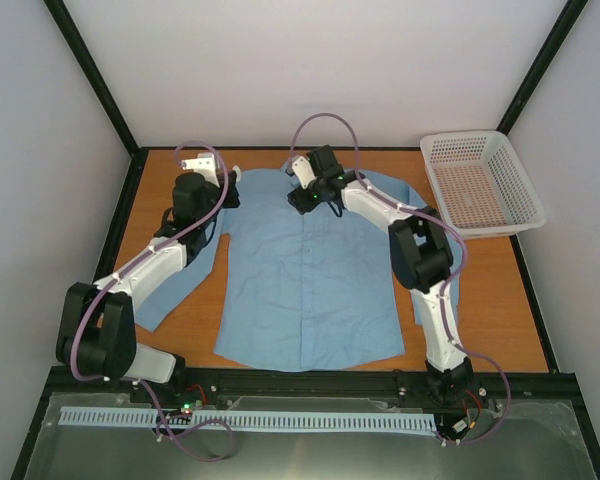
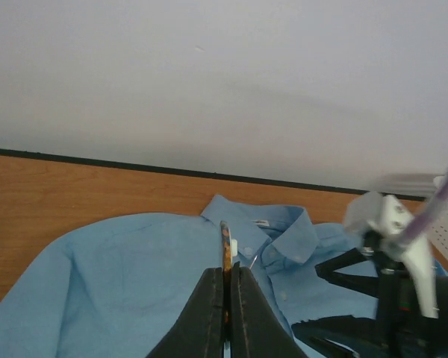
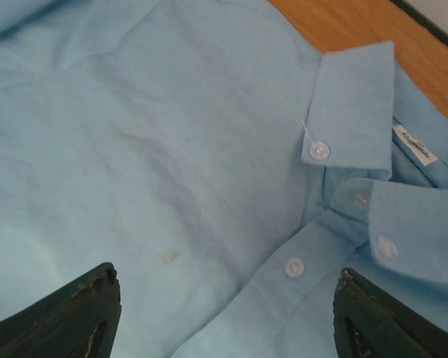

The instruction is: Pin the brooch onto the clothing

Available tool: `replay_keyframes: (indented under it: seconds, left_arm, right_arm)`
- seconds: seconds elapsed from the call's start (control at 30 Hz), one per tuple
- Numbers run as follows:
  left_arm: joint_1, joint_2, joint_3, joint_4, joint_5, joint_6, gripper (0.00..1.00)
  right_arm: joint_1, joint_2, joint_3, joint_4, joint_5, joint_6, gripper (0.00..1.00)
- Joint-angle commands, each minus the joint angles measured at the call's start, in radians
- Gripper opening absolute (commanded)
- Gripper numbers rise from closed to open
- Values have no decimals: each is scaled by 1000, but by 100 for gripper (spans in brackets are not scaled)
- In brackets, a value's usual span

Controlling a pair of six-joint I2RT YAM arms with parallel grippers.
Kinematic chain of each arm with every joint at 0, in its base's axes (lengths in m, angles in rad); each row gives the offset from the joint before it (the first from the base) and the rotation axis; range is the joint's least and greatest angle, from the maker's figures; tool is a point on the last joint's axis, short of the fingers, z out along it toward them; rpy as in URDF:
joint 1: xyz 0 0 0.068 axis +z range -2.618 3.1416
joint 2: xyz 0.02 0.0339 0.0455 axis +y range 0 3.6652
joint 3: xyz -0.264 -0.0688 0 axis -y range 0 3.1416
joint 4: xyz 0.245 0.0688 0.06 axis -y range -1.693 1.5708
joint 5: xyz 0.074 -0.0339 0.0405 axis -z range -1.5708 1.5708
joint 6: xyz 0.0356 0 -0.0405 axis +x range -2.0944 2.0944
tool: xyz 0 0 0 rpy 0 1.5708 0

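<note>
The light blue shirt (image 1: pixel 300 290) lies flat on the wooden table, buttoned, with its collar at the far end. My left gripper (image 2: pixel 226 277) is shut on the brooch (image 2: pixel 226 245), a thin disc seen edge-on with a pin sticking out of it, held above the shirt's shoulder left of the collar (image 2: pixel 284 227). In the top view the left gripper (image 1: pixel 229 192) is at the shirt's left shoulder. My right gripper (image 3: pixel 224 302) is open and empty, hovering over the button placket just below the collar (image 3: pixel 355 104). It also shows in the top view (image 1: pixel 306 197).
A white mesh basket (image 1: pixel 480 180) stands at the far right of the table (image 1: pixel 500 300). The right arm's wrist (image 2: pixel 396 246) is close to the right of my left gripper. A small yellowish stain (image 3: pixel 169 256) marks the shirt front.
</note>
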Motion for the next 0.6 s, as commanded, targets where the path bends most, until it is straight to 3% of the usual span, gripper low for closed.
replay_keyframes:
  seconds: [0.0,0.13,0.27,0.47,0.57]
  left_arm:
    - [18,18,51,58,54,16,1]
    - [18,32,28,76,74,32,1]
    - [18,48,22,75,95,30,1]
    - [19,69,15,82,115,30,1]
    - [18,80,18,80,120,35,1]
  right_arm:
    - [-1,150,256,-176,52,-172,74]
    - [-2,313,495,-304,-28,-280,75]
    - [-2,488,730,-416,12,-284,77]
    - [-13,529,753,-396,-35,-191,76]
    - [-23,556,783,-436,-58,-160,68]
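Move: The shirt fabric just below the left collar tip lies about 5 cm ahead of the right hand, 3 cm to its left and some 10 cm below. The left collar tip is about 10 cm straight ahead, the right collar tip about 9 cm ahead and 6 cm to the right, and the top placket button 5 cm ahead and 3 cm to the right, all roughly 11 cm down. From the left hand, that fabric is about 10 cm ahead, 11 cm to the right and 23 cm below. Down and forward, with some leftward drift, the open right hand closes in on the shirt below the left collar tip. It reaches out about 6 cm first, then sinks nearly straight with a slight draw back, some 8 cm lower in all, turning about 10 degrees counter-clockwise. The left hand keeps its shut grip on the brooch and eases a couple of centimetres down and right. ##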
